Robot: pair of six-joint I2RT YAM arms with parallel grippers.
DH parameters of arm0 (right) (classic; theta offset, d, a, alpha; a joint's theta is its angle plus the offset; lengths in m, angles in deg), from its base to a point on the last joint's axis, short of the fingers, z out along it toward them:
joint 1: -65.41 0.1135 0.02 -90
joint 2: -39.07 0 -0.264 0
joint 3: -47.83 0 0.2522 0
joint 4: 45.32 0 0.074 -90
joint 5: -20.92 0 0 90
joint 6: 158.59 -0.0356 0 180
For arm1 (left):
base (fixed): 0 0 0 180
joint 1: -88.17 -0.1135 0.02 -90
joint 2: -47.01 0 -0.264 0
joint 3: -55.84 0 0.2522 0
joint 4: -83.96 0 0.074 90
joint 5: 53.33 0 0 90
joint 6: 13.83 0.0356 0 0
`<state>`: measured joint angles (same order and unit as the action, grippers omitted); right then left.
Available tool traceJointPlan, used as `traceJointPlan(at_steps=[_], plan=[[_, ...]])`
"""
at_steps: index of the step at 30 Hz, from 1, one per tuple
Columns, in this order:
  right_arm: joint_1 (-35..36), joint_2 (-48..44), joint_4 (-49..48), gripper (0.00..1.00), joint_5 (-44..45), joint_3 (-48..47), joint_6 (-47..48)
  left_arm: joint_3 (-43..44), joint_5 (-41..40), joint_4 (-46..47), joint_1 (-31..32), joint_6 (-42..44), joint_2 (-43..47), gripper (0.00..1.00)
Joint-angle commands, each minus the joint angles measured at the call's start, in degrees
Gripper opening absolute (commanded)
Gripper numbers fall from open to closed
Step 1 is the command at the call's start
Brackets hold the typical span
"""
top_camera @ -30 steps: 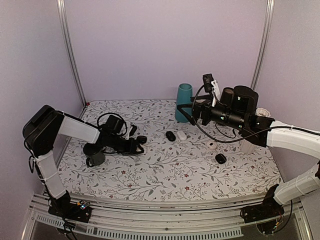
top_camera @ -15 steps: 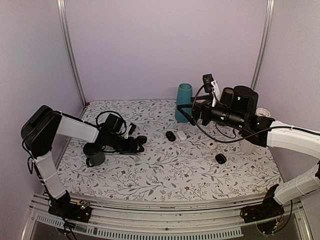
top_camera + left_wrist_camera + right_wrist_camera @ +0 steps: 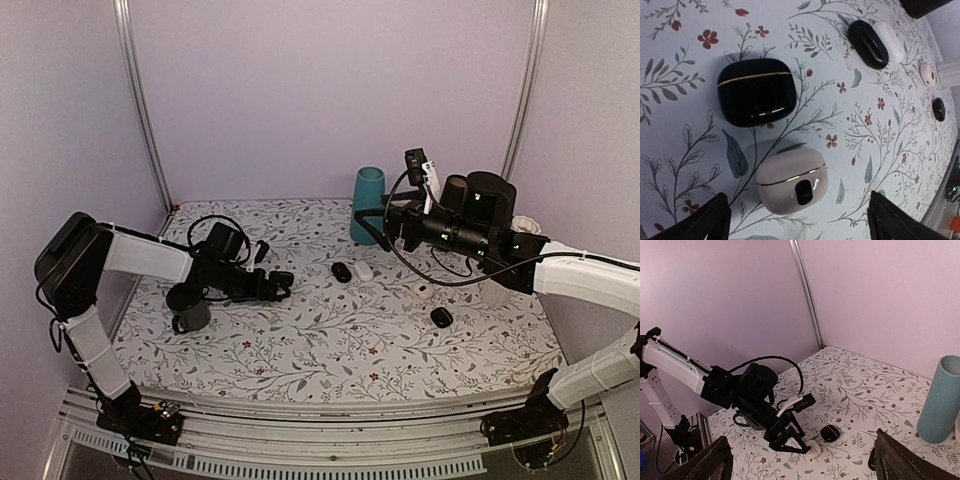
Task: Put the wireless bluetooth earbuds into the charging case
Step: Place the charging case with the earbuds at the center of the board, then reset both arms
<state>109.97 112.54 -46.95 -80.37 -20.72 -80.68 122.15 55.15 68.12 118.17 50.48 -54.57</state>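
The charging case (image 3: 792, 186) is white with a small dark spot. It lies shut on the floral cloth, and the right wrist view shows it too (image 3: 814, 450). My left gripper (image 3: 796, 196) is open, one finger either side of the case and neither touching it. From above, the left gripper (image 3: 283, 287) hides the case. My right gripper (image 3: 380, 228) hangs open and empty high over the back right, in front of the teal cup. A small white piece (image 3: 424, 291) and a small black piece (image 3: 441, 317) lie right of centre; I cannot tell whether they are earbuds.
A black case (image 3: 757, 90) lies just beyond the white one. A black oval case (image 3: 342, 271) and a white oval case (image 3: 363, 270) sit mid-table. A teal cup (image 3: 368, 203) stands at the back. A dark mug (image 3: 190, 310) is beside the left arm.
My left jaws have opened wide and let go of the case, which rests on the cloth. The left arm shifted slightly. The right arm has not moved.
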Motion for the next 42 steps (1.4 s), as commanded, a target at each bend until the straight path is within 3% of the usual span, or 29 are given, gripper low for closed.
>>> traceJointPlan(at_steps=[1,25,34,42], plan=[[-0.22,-1.16,0.10,0.99,-0.70,-1.45,0.15,1.30,-0.92,-0.94,-0.30,0.40,2.40,0.96],[-0.25,-2.01,0.10,0.99,1.42,-0.69,0.32,5.15,-7.50,-6.18,1.37,2.31,14.94,0.96],[-0.38,-3.07,-0.24,0.99,5.20,1.18,-0.19,-0.80,-11.18,4.73,1.55,5.09,26.30,0.96],[-1.83,-5.94,-1.07,0.99,15.93,6.09,0.30,-5.79,-16.71,11.99,1.46,7.13,32.84,0.96]])
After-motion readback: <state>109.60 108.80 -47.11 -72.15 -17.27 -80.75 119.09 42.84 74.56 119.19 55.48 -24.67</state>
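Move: The white charging case, already let go, sits between the left hand's open fingers, its middle about 3 cm below the hand point, 1 cm back and 2 cm right. The black case is some 8 cm farther out than the white one; the black oblong lies about 10 cm ahead of the left hand and 17 cm right, the mug 20 cm left and 6 cm back. From the right hand the charging case lies roughly 20 cm left, 8 cm ahead and 32 cm below. Still open, the left hand rises some 20 cm off the case, tipping up 35 degrees; the right drifts rightward. ##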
